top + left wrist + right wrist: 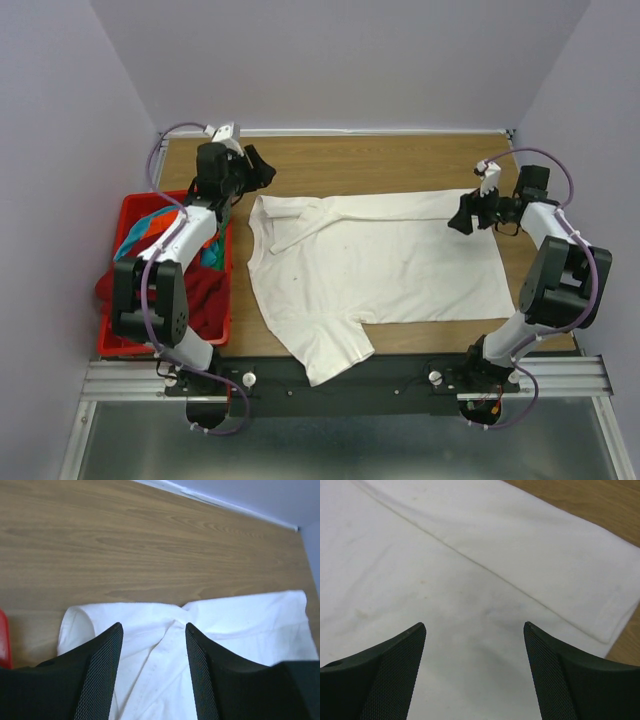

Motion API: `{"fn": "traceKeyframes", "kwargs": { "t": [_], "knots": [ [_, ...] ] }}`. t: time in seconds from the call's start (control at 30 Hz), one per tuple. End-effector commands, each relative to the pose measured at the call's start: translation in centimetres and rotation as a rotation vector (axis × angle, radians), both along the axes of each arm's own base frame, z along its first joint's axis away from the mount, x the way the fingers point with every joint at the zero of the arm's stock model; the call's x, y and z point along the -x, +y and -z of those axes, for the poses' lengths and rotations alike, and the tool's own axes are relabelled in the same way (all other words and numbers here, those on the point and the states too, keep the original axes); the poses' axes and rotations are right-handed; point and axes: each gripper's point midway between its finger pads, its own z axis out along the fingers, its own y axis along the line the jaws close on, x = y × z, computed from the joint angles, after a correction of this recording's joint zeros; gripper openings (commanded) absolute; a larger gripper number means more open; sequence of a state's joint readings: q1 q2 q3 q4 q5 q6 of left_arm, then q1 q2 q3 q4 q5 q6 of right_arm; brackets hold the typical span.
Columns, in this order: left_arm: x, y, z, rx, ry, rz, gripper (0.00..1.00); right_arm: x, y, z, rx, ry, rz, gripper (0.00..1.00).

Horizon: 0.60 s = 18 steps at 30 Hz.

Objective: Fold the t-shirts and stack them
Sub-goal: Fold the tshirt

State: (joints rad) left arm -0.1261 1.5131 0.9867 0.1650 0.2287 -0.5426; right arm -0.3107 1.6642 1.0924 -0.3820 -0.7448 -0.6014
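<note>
A large white t-shirt point(380, 260) lies spread across the wooden table, its far edge folded over toward the middle and one sleeve hanging toward the near edge. My left gripper point(262, 172) hovers over the shirt's far left corner, near the collar. In the left wrist view this gripper point(154, 627) is open, and the white t-shirt point(240, 615) lies under the gap with nothing pinched. My right gripper point(462, 218) hangs over the shirt's far right part. In the right wrist view it point(475, 626) stands wide open above flat white t-shirt fabric point(470, 570) crossed by a fold line.
A red plastic basket point(135, 200) stands at the table's left edge, under the left arm. It holds a dark red shirt point(205, 300) and a teal one point(140, 235). Bare wood point(380, 160) runs behind the white shirt to the back wall.
</note>
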Motion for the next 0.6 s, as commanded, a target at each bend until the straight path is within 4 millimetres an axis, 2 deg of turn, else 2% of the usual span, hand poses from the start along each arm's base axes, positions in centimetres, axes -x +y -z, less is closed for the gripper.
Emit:
{"fn": "traceKeyframes", "kwargs": {
  "t": [0.0, 0.03, 0.1, 0.13, 0.17, 0.23, 0.33, 0.4, 0.43, 0.5, 0.53, 0.57],
  "knots": [
    [-0.8, -3.9, -1.1, -0.149, -0.064, 0.32, 0.61, 2.4, 4.1, -1.6, -0.076, 0.012, -0.178, 0.85],
    [-1.3, -4.8, 0.7, -0.179, -0.028, 0.367, 0.61, 2.6, 4.7, -1.8, -0.095, 0.013, -0.193, 0.85],
    [-1.3, -6.0, 1.5, -0.23, 0.016, 0.475, 0.62, 3.0, 5.7, -2.6, -0.118, 0.001, -0.215, 0.85],
    [-1.5, -6.2, 3.7, -0.249, 0.07, 0.499, 0.62, 3.2, 5.9, -2.9, -0.126, 0.0, -0.214, 0.85],
    [-1.4, -6.9, 4.1, -0.272, 0.086, 0.544, 0.62, 3.3, 6.0, -3.3, -0.128, -0.01, -0.216, 0.85],
    [-1.0, -7.8, 6.6, -0.257, 0.148, 0.597, 0.61, 3.6, 6.1, -3.6, -0.132, -0.015, -0.218, 0.84],
    [-0.5, -9.3, 8.9, -0.261, 0.186, 0.654, 0.61, 4.1, 6.2, -3.3, -0.128, -0.013, -0.222, 0.84],
    [-0.4, -10.0, 9.4, -0.271, 0.193, 0.679, 0.6, 4.4, 6.3, -2.8, -0.134, 0.0, -0.223, 0.85],
    [-0.4, -10.3, 10.3, -0.278, 0.213, 0.687, 0.6, 4.4, 6.4, -2.7, -0.138, 0.004, -0.225, 0.85],
    [-1.1, -10.8, 10.3, -0.3, 0.219, 0.68, 0.6, 4.6, 6.5, -2.4, -0.147, 0.014, -0.227, 0.85],
    [-1.3, -10.6, 11.1, -0.316, 0.243, 0.667, 0.61, 4.6, 6.5, -2.1, -0.154, 0.021, -0.229, 0.85],
    [-2.0, -10.7, 10.8, -0.322, 0.232, 0.66, 0.61, 4.7, 6.6, -2.1, -0.155, 0.023, -0.229, 0.84]
  ]
}}
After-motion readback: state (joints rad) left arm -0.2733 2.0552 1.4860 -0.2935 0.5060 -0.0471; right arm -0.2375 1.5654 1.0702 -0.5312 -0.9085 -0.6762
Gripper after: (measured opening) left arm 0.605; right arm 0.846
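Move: The rumpled spot in the t-shirt's far fold lies about 12 cm to the left hand's right, 2 cm ahead and some 14 cm below. The shirt's far left corner is about 3 cm ahead and 3 cm left of that hand. From the right hand the rumple lies roughly 38 cm left, 5 cm ahead and 5 cm below; the shirt's far right corner lies about 9 cm ahead and 7 cm right. Left hand, open, arcs down and right about 10 cm towards the rumple, turning clockwise; right hand eases left. ##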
